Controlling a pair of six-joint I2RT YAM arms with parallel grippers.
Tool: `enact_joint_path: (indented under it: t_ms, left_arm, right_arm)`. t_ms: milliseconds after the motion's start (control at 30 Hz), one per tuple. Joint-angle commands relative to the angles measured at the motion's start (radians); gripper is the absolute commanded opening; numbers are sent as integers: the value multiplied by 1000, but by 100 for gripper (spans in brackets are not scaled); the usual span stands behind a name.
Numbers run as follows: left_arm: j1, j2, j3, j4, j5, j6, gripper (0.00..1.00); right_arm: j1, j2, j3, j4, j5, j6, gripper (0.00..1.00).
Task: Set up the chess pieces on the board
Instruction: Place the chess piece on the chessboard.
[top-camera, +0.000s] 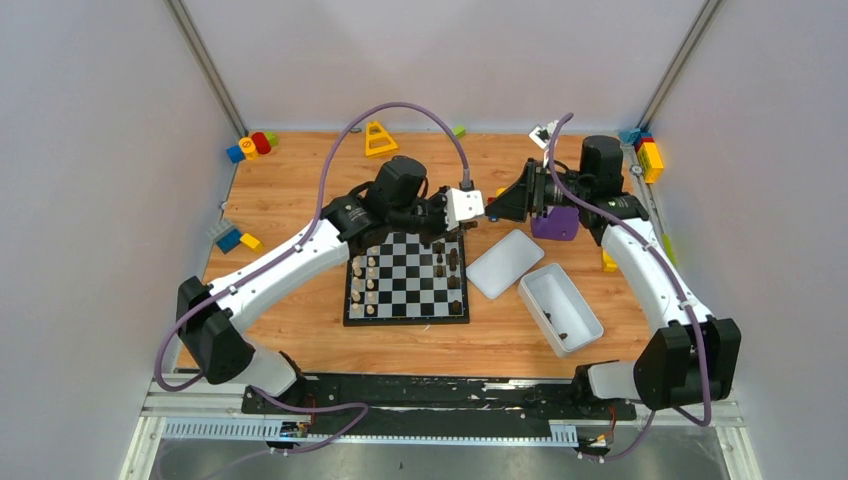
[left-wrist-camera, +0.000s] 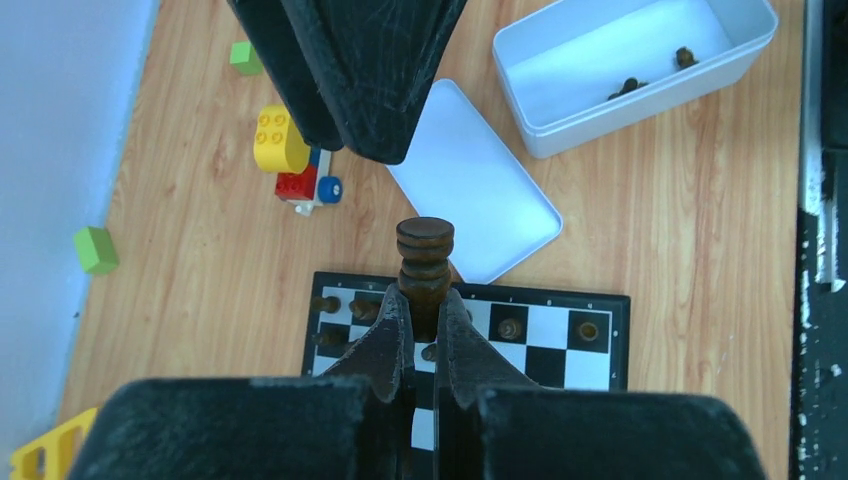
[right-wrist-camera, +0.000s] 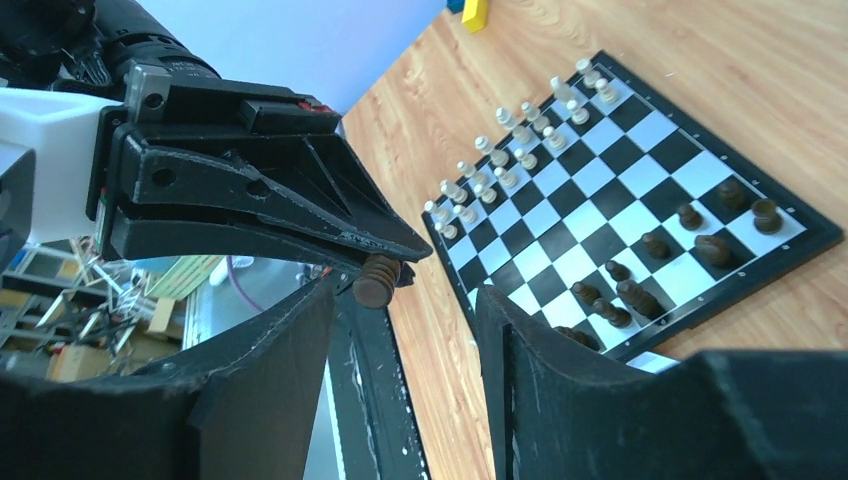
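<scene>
Above the far edge of the board (top-camera: 408, 318), my left gripper (left-wrist-camera: 425, 300) is shut on the upper part of a dark brown chess piece (left-wrist-camera: 425, 250). The piece's ringed base sticks out past the fingertips. My right gripper (right-wrist-camera: 405, 295) faces it with its jaws open, and the piece (right-wrist-camera: 375, 282) is still beyond their tips. In the top view the two grippers meet tip to tip, left gripper (top-camera: 482, 212) against right gripper (top-camera: 505, 206). Cream chess pieces (top-camera: 365, 285) stand in the board's left columns and dark ones (top-camera: 452, 265) along its right side.
A white tray (top-camera: 590, 310) to the right of the board holds a few dark pieces (top-camera: 560, 335). Its lid (top-camera: 505, 262) lies flat between tray and board. A purple block (top-camera: 555, 225) sits under the right wrist. Coloured toy blocks (top-camera: 250, 145) lie scattered along the far and side edges.
</scene>
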Motion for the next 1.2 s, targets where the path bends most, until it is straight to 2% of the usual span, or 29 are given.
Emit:
enact_joint_path:
  t_ms: [0,433,767,1167]
  left_arm:
    - [-27,-18,-7,-30,-69,125,0]
    - [-65,25,20,-39,-131,150,0]
    - [-80,45,41,-42,-135,148,0]
    - [-81,40,38,-44,-150,155,0]
  right_arm:
    - [19,30,-1,-23,-121,-69,55]
    - [80,87,8,-102,-97,-152,53]
    - [103,124,29,-121,-86,-165,41]
    - [112,115,28,-153,-58,-201,31]
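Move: Between the left fingertips a dark chess piece is already held. It lies about 4 cm to the right hand's left, 2 cm back and 2 cm lower; the open right fingers are correspondingly 4 cm right of the left hand, 2 cm ahead and 2 cm above. From the right hand, the chessboard's middle is roughly 13 cm left, level fore and aft, and 25 cm below; the white lid is about 5 cm right, 2 cm back and 26 cm below. Reaching in for the held piece, the right hand sinks about 5 cm while going left and a little back, turning some 10 degrees counter-clockwise; its open fingers come either side of the piece, then draw partway together. The left hand keeps its pinch on the piece and lowers it about 3 cm, its fingers tipping slightly further down. ##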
